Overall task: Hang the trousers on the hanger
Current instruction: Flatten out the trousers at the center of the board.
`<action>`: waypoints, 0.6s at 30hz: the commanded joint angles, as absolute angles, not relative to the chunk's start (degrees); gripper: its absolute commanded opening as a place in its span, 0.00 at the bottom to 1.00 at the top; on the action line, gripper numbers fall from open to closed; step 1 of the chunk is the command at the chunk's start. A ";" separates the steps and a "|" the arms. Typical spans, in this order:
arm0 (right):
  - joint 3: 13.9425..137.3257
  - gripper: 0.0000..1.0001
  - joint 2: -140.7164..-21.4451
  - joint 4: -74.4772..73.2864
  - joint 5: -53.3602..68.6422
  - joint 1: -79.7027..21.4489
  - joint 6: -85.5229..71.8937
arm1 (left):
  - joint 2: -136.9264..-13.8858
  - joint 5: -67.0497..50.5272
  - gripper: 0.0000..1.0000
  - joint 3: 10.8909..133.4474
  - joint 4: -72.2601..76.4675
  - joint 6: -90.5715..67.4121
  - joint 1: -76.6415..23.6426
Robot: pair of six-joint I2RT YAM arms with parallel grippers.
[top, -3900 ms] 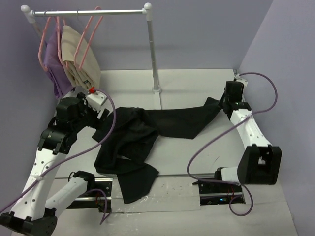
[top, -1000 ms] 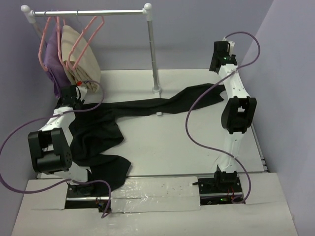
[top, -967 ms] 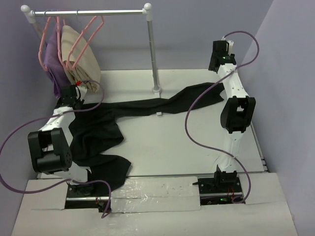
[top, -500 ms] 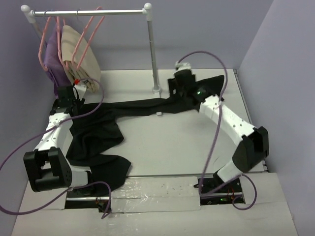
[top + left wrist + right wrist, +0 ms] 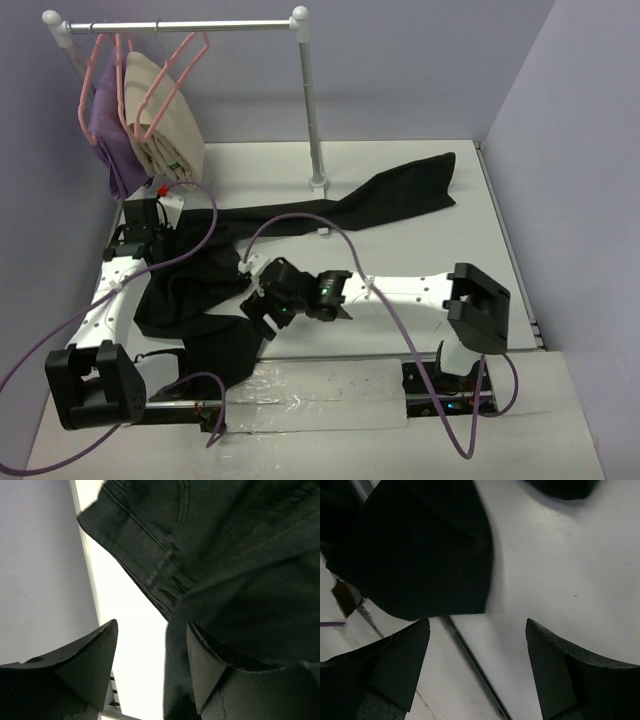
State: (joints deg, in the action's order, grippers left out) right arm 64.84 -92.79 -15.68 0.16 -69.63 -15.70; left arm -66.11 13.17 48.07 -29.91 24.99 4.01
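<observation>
The black trousers (image 5: 195, 275) lie spread on the table, one leg (image 5: 400, 192) stretched to the back right, the other folded toward the front edge. My left gripper (image 5: 138, 232) stands open over the waist's left end. In the left wrist view the waistband and a belt loop (image 5: 165, 575) show in the upper part, with the table and wall at the left, and the left gripper (image 5: 152, 625) holds nothing. My right gripper (image 5: 258, 305) is low, open and empty beside the front leg, whose end (image 5: 420, 555) shows above the right gripper (image 5: 477, 622). An empty pink hanger (image 5: 175, 62) hangs on the rail.
A white rack with a rail (image 5: 180, 26) and pole (image 5: 310, 100) stands at the back left. It carries a beige garment (image 5: 160, 135) and a purple garment (image 5: 100, 135) on pink hangers. The right arm (image 5: 400, 290) lies stretched across the front. Purple cables loop over the table.
The right arm swung from the back right down to the front left, its jaws wider apart. The far leg now lies free at the back right. The left gripper moved down and to the left.
</observation>
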 commanded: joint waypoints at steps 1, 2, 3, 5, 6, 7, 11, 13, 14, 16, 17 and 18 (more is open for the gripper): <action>67.75 0.84 -97.54 -8.17 5.35 -71.36 -19.07 | -61.28 11.60 0.66 46.67 -32.60 21.18 3.52; 68.63 0.84 -100.69 -8.09 5.27 -71.89 -19.42 | -60.30 11.43 0.66 46.23 -32.96 21.01 3.52; 70.47 0.84 -102.38 -8.52 5.19 -72.76 -19.95 | -59.51 11.25 0.66 45.36 -33.39 20.74 3.52; 72.33 0.84 -106.93 -9.49 4.57 -73.65 -20.30 | -56.87 10.90 0.66 44.48 -33.84 20.57 3.52; 74.34 0.84 -108.35 -10.80 4.14 -74.52 -20.56 | -56.17 10.81 0.66 43.69 -34.19 20.39 3.52; 75.23 0.84 -109.59 -11.59 3.87 -74.79 -21.00 | -55.12 10.81 0.66 43.51 -34.45 20.30 3.60; 77.17 0.46 -113.90 -13.18 3.69 -75.50 -22.50 | -53.71 11.68 0.67 42.89 -35.77 20.39 3.52; 76.64 0.27 -113.99 -12.83 4.04 -75.50 -23.11 | -52.57 12.22 0.66 42.63 -36.12 20.65 3.52; 76.29 0.21 -113.47 -12.83 4.13 -75.50 -23.12 | -52.21 12.48 0.66 42.54 -36.21 20.74 3.52; 75.59 0.00 -112.42 -13.01 3.61 -75.50 -22.85 | -50.98 12.48 0.67 42.28 -36.65 21.18 3.52; 75.32 0.00 -110.85 -13.09 3.17 -75.50 -22.59 | -50.54 12.74 0.67 42.19 -36.65 21.27 3.52; 74.45 0.00 -109.61 -13.01 2.38 -75.41 -21.98 | -50.19 12.83 0.68 41.93 -36.82 21.53 3.52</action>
State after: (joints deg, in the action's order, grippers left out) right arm 74.59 -114.10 -12.56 3.95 -75.24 -22.28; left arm -52.01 12.16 41.80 -36.27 21.56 3.73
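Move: For the right hand, the free corner of the near trouser leg lies about 6 cm left, 4 cm back and 9 cm below; the crumpled middle of the trousers is some 10 cm ahead and 21 cm left, the stretched leg about 27 cm straight ahead. From the left hand, the folded near-left corner lies roughly 17 cm back, 2 cm right and 11 cm below, and the crumpled middle 5 cm back and 6 cm right. Drop the open right gripper about 9 cm, carrying it some 6 cm left and a little back onto the near leg's free corner, and only near the bottom shut the fingers to pinch the cloth. Meanwhile draw the left gripper back about 5 cm above the trousers towards the folded near-left corner, fingers kept open. ##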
